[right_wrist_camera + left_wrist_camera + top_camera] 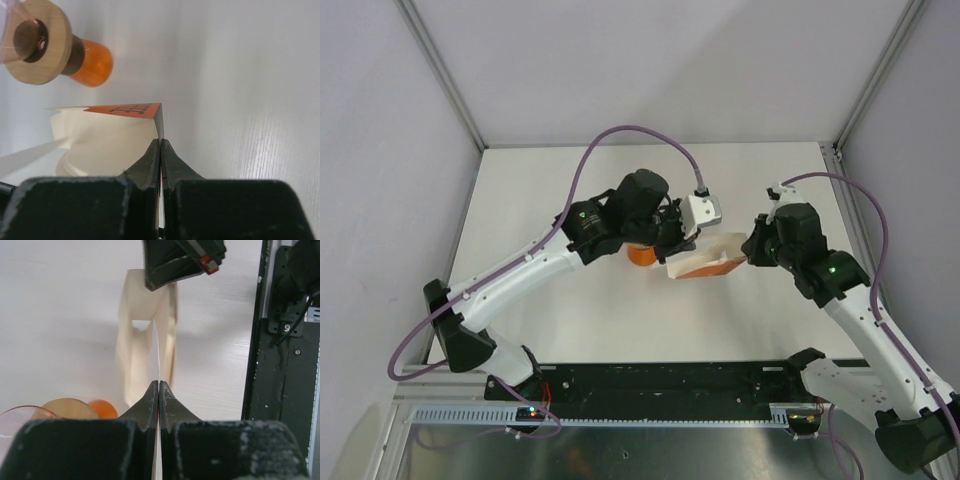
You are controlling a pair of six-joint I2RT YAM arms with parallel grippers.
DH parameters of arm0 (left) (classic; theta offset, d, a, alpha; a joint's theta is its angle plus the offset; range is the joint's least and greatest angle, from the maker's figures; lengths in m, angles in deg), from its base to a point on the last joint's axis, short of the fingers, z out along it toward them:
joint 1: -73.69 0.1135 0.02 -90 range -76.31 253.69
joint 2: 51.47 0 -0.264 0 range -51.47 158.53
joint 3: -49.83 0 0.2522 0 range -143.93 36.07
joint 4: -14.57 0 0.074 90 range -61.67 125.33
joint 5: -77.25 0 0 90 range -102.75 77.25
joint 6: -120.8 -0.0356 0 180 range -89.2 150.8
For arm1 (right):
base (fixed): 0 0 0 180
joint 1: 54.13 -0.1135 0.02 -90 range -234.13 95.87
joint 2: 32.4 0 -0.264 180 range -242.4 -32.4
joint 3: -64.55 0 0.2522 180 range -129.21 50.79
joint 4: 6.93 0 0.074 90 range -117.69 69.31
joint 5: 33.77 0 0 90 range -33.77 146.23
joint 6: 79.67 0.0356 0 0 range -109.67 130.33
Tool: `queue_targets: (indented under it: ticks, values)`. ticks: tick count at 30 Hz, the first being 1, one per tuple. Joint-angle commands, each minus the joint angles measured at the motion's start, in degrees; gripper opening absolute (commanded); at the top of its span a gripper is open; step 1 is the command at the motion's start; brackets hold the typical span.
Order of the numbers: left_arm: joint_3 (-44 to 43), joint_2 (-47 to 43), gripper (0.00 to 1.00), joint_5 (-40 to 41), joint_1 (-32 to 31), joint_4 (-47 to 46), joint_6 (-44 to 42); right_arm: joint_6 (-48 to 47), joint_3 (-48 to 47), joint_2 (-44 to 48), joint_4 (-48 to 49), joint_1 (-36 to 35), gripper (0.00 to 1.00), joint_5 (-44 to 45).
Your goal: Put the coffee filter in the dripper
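An orange packet [705,265] printed "COFFEE" hangs above the table between both grippers, with white paper inside. My right gripper [160,141] is shut on the packet's [125,108] corner. My left gripper [158,383] is shut on a thin white sheet seen edge-on, the coffee filter [30,156], which stretches from the packet's open mouth [145,305]. The dripper [10,30], a clear pinkish cone with a wooden collar [42,42], shows at the top left of the right wrist view. The left arm hides most of it from above.
A small orange cup [92,62] sits right against the dripper's wooden collar, just left of the packet. The black mounting rail [280,365] runs along the table's near edge. Grey walls close in the white table [570,190] on three sides.
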Motion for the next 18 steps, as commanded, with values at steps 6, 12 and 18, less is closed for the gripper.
queue_targets:
  ticks: [6, 12, 18]
  values:
    - [-6.6, -3.1, 0.0, -4.9, 10.0, -1.6, 5.6, -3.3, 2.9, -0.9, 5.2, 12.9, 0.0, -5.2]
    - [-7.4, -5.4, 0.0, -8.7, 15.6, -1.4, 8.6, -5.9, 3.4, -6.6, 11.2, 21.2, 0.0, -6.1]
    - [-7.7, -8.4, 0.0, -10.3, 22.4, -0.6, 10.2, -7.1, 3.4, -13.3, 16.9, 27.0, 0.0, -6.6]
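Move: The left hand already pinches a single coffee filter. The dripper it is bound for lies about 12 cm ahead, 9 cm to its left and 12 cm below, with the orange carafe beneath it, some 23 cm below the hand. The filter pack hangs about 5 cm to the left hand's right, 1 cm ahead and 8 cm lower. From the right hand, which holds that pack, the dripper is roughly 7 cm ahead, 22 cm left and 6 cm down. Left hand lifts its filter forward-left, about 7 cm each way, nearly above dripper; right hand draws pack rightward. ##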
